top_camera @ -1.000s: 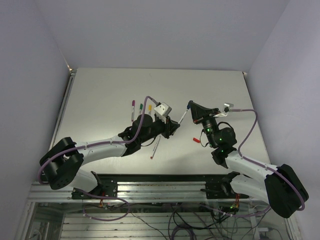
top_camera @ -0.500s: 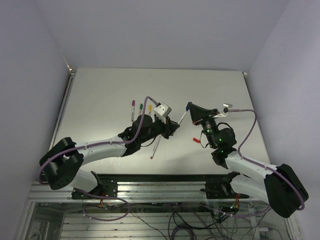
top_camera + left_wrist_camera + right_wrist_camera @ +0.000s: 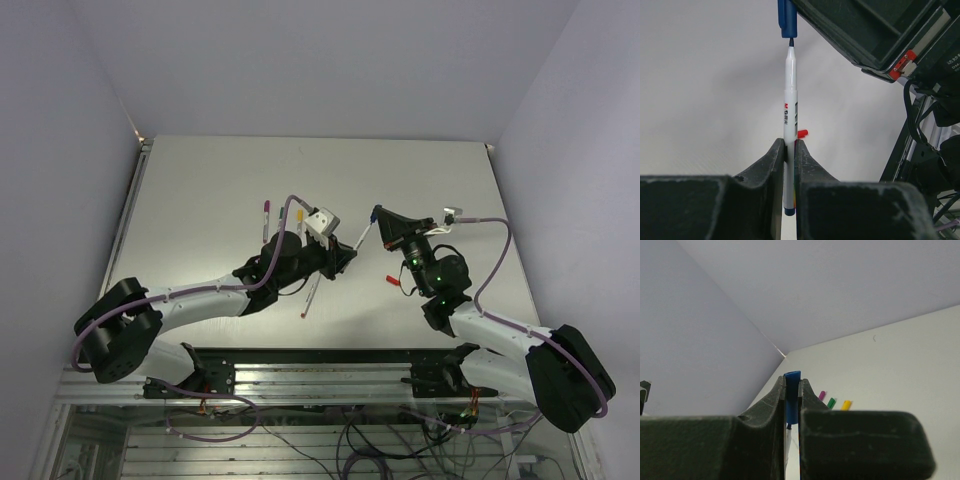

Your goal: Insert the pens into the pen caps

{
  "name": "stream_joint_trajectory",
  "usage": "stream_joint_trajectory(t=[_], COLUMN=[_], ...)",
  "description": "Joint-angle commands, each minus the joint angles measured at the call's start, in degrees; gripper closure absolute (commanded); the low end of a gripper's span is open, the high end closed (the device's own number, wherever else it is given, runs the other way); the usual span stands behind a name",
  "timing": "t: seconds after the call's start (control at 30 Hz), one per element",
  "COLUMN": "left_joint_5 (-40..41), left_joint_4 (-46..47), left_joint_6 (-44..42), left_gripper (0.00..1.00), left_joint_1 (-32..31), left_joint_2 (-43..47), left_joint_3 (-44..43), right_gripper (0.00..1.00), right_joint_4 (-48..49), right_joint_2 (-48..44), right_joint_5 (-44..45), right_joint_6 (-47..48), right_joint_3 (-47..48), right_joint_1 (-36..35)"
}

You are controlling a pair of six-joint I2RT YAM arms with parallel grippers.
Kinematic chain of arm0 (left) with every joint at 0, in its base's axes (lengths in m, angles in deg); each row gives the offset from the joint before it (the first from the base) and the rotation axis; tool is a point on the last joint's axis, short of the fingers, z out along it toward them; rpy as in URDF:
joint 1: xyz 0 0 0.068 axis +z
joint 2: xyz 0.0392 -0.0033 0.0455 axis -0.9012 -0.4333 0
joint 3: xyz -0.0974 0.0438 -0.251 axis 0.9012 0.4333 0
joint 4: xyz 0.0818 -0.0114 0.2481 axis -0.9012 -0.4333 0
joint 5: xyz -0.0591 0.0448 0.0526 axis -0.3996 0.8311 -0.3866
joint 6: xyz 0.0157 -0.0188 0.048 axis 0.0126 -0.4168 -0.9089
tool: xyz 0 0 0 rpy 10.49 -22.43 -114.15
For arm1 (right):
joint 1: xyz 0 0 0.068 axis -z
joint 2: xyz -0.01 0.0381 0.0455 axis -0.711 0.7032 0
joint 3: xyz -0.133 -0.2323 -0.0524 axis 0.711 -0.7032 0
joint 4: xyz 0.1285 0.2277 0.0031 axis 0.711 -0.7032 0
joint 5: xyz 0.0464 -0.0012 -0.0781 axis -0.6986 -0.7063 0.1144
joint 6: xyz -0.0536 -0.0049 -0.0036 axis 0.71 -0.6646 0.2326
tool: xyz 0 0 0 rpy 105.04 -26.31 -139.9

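My left gripper (image 3: 790,142) is shut on a white pen (image 3: 790,105) with a blue tip (image 3: 790,44), held low on its barrel. My right gripper (image 3: 791,380) is shut on the blue pen cap (image 3: 791,390). In the left wrist view the blue pen cap (image 3: 787,20) sits straight in line with the pen, its mouth at the tip. From above, the left gripper (image 3: 347,252) and right gripper (image 3: 377,213) face each other over the table's middle, with the pen (image 3: 364,236) between them.
Three pens with purple (image 3: 266,206), green (image 3: 283,213) and yellow (image 3: 299,215) ends lie side by side behind the left arm. A pen with a red tip (image 3: 310,295) lies in front of it. A red cap (image 3: 393,281) rests beside the right arm.
Both wrists have shifted very slightly, the left one a little leftward. The pen and the cap stay lined up, and both grips are unchanged.
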Motion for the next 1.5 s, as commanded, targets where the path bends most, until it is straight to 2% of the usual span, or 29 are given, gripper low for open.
stream_joint_trajectory(t=[0.0,0.43,0.67,0.93,1.13,1.47], left_joint_5=[0.6,2.1,6.0,10.5,10.7,13.2], left_joint_4=[2.6,6.0,10.5,15.4,16.9,17.7], left_joint_6=[-0.5,0.4,1.3,2.4,3.8,2.6], left_gripper=[0.93,0.93,0.93,0.93,0.93,0.93], left_joint_1=[0.2,0.2,0.2,0.3,0.9,4.2], left_joint_2=[1.3,-0.6,0.0,0.6,-0.2,2.0], left_joint_3=[0.8,0.4,1.9,2.3,0.8,-0.1], right_gripper=[1.00,1.00,1.00,1.00,1.00,1.00], right_joint_4=[1.8,1.8,1.6,-3.1,-2.5,-17.3], right_joint_2=[0.4,1.1,2.5,6.0,9.0,9.4], right_joint_5=[-0.5,-3.4,-6.1,-14.1,-19.1,-18.5], right_joint_6=[0.5,-2.0,-4.9,-4.8,-6.0,-1.7], right_joint_3=[-0.3,-0.9,-2.0,0.0,0.3,3.9], right_joint_1=[0.2,0.2,0.2,0.2,0.2,-1.3])
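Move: The left hand holds the uncapped pen near its tail, nib up; the blue cap lies about 5 cm ahead of this hand, 6 cm right and 6 cm up, its mouth right at the nib. From the right hand, which holds the cap, the pen tip is some 2 cm back, 2 left and 2 below. On the table, 16 cm below the left hand, lie the red cap, 5 cm ahead and 12 right, and the red pen, level and 8 left. The blue cap's mouth, already at the pen's nib, slides down over it: the right hand keeps its pinch and carries the cap about 4.5 cm left and 3 cm down along the pen, turning counter-clockwise and tipping down slightly. The left hand keeps its grip on the pen and, after a short hold, drifts forward and left some 3 cm with a 10-degree counter-clockwise turn. ##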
